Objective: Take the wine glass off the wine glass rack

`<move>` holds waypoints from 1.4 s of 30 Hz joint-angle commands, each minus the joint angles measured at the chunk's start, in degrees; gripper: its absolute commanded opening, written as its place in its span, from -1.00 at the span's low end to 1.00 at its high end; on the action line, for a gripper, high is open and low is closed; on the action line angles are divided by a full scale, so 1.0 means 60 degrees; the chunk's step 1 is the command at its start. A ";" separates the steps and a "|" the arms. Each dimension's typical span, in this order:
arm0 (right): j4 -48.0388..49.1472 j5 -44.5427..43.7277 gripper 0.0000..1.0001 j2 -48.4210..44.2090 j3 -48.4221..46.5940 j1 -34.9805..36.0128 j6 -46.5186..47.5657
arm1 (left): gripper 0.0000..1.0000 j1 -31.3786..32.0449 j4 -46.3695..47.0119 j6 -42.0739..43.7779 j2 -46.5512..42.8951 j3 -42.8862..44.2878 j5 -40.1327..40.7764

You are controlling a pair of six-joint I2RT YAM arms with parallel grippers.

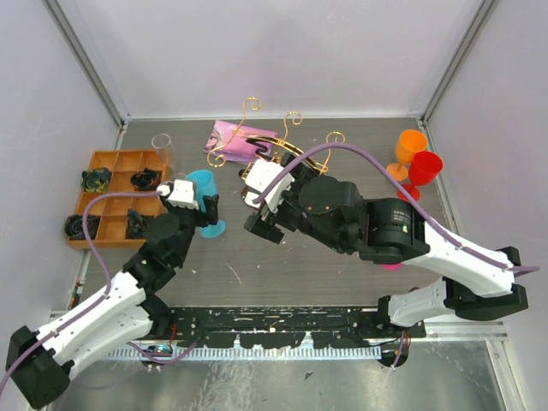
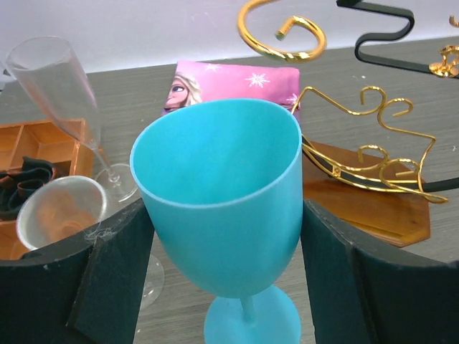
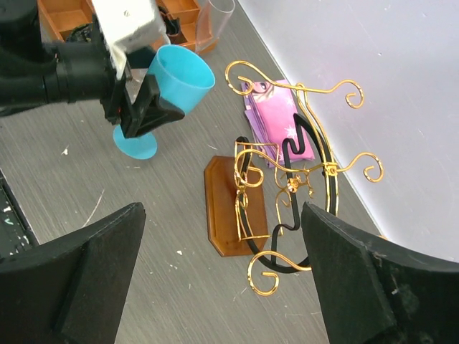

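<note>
A blue wine glass (image 2: pixel 219 208) sits between the fingers of my left gripper (image 2: pixel 224 272), which is shut on its bowl. In the top view the wine glass (image 1: pixel 202 184) is left of the wine glass rack (image 1: pixel 265 141), well apart from it. Its foot (image 3: pixel 135 145) is in the air, above the table. The gold wire rack (image 3: pixel 287 179) on its brown wooden base (image 3: pixel 226 208) carries no glass. My right gripper (image 3: pixel 222 287) hovers open over the near end of the rack, nothing between its fingers.
An orange compartment tray (image 1: pixel 107 163) with dark items lies far left, a clear flute (image 2: pixel 57 79) beside it and another clear glass (image 2: pixel 61 215) near my left finger. A pink packet (image 1: pixel 235 137) lies behind the rack. Orange (image 1: pixel 411 145) and red (image 1: pixel 425 167) goblets stand at the right.
</note>
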State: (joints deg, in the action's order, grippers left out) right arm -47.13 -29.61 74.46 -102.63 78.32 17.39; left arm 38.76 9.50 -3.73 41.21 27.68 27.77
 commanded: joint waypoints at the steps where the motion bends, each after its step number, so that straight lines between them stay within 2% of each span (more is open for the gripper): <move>1: 0.0449 -0.0534 0.91 -0.0426 -0.0135 0.0038 -0.0269 | 0.27 0.1183 0.3743 0.1479 0.0664 -0.0889 0.2517; 5: 0.0361 -0.0692 0.92 -0.0576 -0.0033 0.0038 -0.0426 | 0.34 0.1728 0.5587 0.2258 0.1573 -0.1441 0.3450; 13: 0.0268 -0.1024 0.93 -0.0681 0.0093 0.0027 -0.0670 | 0.32 0.1787 0.9770 0.3314 0.3749 -0.2457 0.4636; 20: 0.0283 -0.1240 0.95 -0.0338 -0.0134 0.0027 -0.0551 | 0.29 0.1791 1.1847 0.3104 0.5661 -0.2800 0.5047; 32: 0.0461 -0.1205 0.96 0.0391 -0.0300 -0.0027 -0.0343 | 0.36 0.1799 1.2033 0.1996 0.6019 -0.3278 0.4949; 36: 0.0516 -0.1106 0.96 0.0395 -0.0296 -0.0093 -0.0313 | 0.41 0.1792 1.1638 0.1689 0.5947 -0.3303 0.4959; 42: 0.0517 -0.1036 0.96 0.0333 -0.0191 -0.0149 -0.0318 | 0.59 0.1803 1.1002 0.1411 0.5857 -0.3178 0.5164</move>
State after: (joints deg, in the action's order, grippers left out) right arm -47.09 -35.81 77.76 -102.65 77.84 15.03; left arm 49.34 75.02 7.90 77.36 8.21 56.05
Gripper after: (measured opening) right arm 0.980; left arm 0.798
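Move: The blue glass is already upright in the left fingers. The bare patch of table it is taken to lies about 24 cm below that hand, barely 1 cm ahead and 1 cm left. The clear glass stands roughly 5 cm ahead and 9 cm left; the flute some 14 cm ahead and 9 cm left, both about 12 cm lower; the rack about 11 cm ahead, 13 cm right, 8 cm lower. From the right hand that patch is about 8 cm ahead, 15 cm left, 43 cm down. The blue glass, its bowl still pinched between the left fingers, is lowered about 9 cm towards the table beside the clear glass, quickly at first, then easing. The hand dips slightly right and comes back while turning nearly 20 degrees counter-clockwise. The fingers keep their hold. The open, empty right hand sways a couple of centimetres right and returns. ##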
